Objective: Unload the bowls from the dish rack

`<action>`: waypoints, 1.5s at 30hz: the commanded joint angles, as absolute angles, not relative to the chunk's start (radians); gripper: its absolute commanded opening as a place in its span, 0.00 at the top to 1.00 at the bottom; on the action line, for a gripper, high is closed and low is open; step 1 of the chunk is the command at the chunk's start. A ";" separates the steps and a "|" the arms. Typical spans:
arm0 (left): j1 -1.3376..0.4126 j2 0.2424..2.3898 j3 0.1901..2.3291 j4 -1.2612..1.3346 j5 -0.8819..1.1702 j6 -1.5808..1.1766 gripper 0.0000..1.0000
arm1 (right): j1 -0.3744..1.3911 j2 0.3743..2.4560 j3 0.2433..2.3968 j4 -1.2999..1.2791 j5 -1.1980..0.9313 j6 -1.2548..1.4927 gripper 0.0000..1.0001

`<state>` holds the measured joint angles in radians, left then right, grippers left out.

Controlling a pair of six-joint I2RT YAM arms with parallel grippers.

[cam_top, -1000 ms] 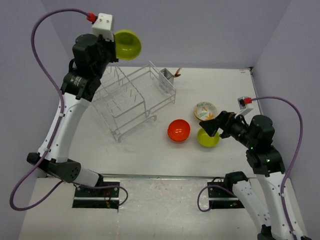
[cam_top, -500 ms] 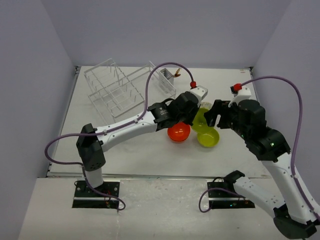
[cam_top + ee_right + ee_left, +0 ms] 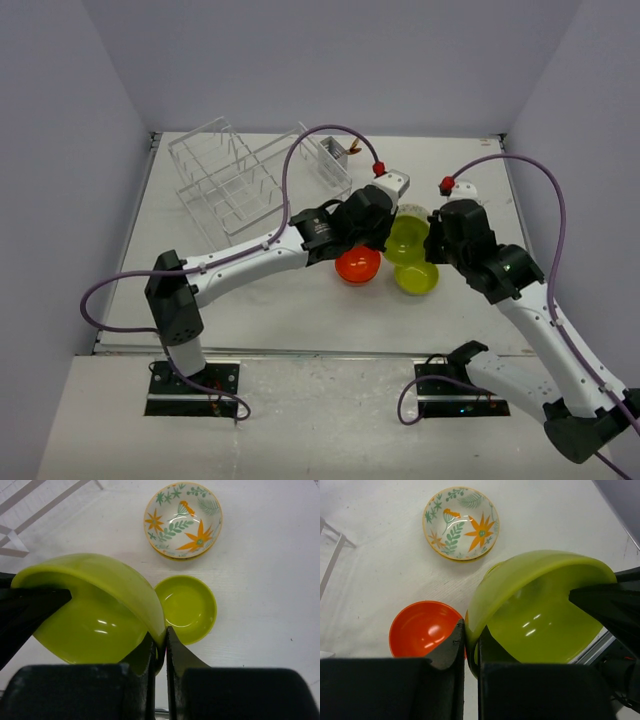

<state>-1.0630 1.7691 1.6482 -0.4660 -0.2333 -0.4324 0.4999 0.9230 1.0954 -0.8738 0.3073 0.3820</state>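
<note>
A lime-green bowl [image 3: 407,241] hangs above the table's middle, held from both sides. My left gripper [image 3: 471,645] is shut on its near rim [image 3: 540,610]. My right gripper [image 3: 160,642] is shut on the opposite rim [image 3: 95,610]. In the top view the left gripper [image 3: 392,232] and right gripper [image 3: 429,241] meet over it. Below on the table sit a second lime-green bowl [image 3: 186,607], an orange bowl [image 3: 422,627] and a cream leaf-patterned bowl [image 3: 183,520]. The white wire dish rack [image 3: 245,180] stands at the back left with no bowl showing in it.
A grey cutlery basket [image 3: 335,160] sits on the rack's right end. The table's back edge meets the purple walls. Purple cables arc over both arms. The right arm's dark finger [image 3: 610,605] shows at the edge of the left wrist view.
The left arm swung the lime-green bowl from high above the rack down to the table's middle. The right gripper came in and shut on its far rim.
</note>
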 commanded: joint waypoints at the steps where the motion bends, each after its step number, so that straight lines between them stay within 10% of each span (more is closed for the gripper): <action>1: -1.062 1.687 1.632 -0.384 -0.207 -0.456 1.00 | 0.502 0.905 1.075 -0.830 0.342 0.397 1.00; 7: -1.062 1.643 1.601 -0.336 -0.164 -0.442 1.00 | 0.500 0.891 1.002 -0.766 0.365 0.445 1.00; 10: -1.062 1.612 1.595 -0.341 -0.178 -0.437 0.00 | 0.445 0.908 0.960 -0.764 0.335 0.472 1.00; 31: -1.066 1.111 1.227 -0.413 -0.420 -0.442 0.00 | 0.115 1.190 0.831 -0.684 0.022 0.477 0.94; 33: -1.066 1.103 1.218 -0.423 -0.445 -0.436 0.00 | 0.115 1.193 0.831 -0.692 0.005 0.486 0.79; 34: -1.066 1.097 1.218 -0.432 -0.457 -0.437 0.00 | 0.115 1.187 0.831 -0.698 0.005 0.492 0.39; 37: -1.065 1.074 1.215 -0.462 -0.543 -0.440 0.00 | 0.117 1.128 0.880 -0.761 0.061 0.500 0.05; 42: -0.976 1.017 1.157 -0.550 -0.799 -0.517 0.00 | 0.120 0.910 1.014 -0.879 0.130 0.468 0.01; 45: -0.682 0.929 1.114 -0.557 -0.617 -0.496 0.00 | 0.124 0.757 1.141 -0.902 0.117 0.407 0.01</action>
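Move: Both my hands pinch the rim of the last green bowl. From my right hand, the green bowl on the table, where this one goes, is about 3 cm ahead, 3 cm right and 21 cm down; the patterned stack lies 14 cm beyond that bowl, the red stack 16 cm left of it and 2 cm farther out. From my left hand that table bowl is level ahead, some 12 cm right, 21 cm down; the dish rack's middle is roughly 20 cm ahead, 31 cm left, 15 cm down. My left hand opens, frees the rim and climbs about 15 cm while swinging left and a little back, then dips and carries on left towards the dish rack. My right hand keeps its pinch, lowers the bowl some 16 cm and a little right onto the green bowl, turning clockwise and tipping fingers down, then opens and lifts 10 cm clear. ##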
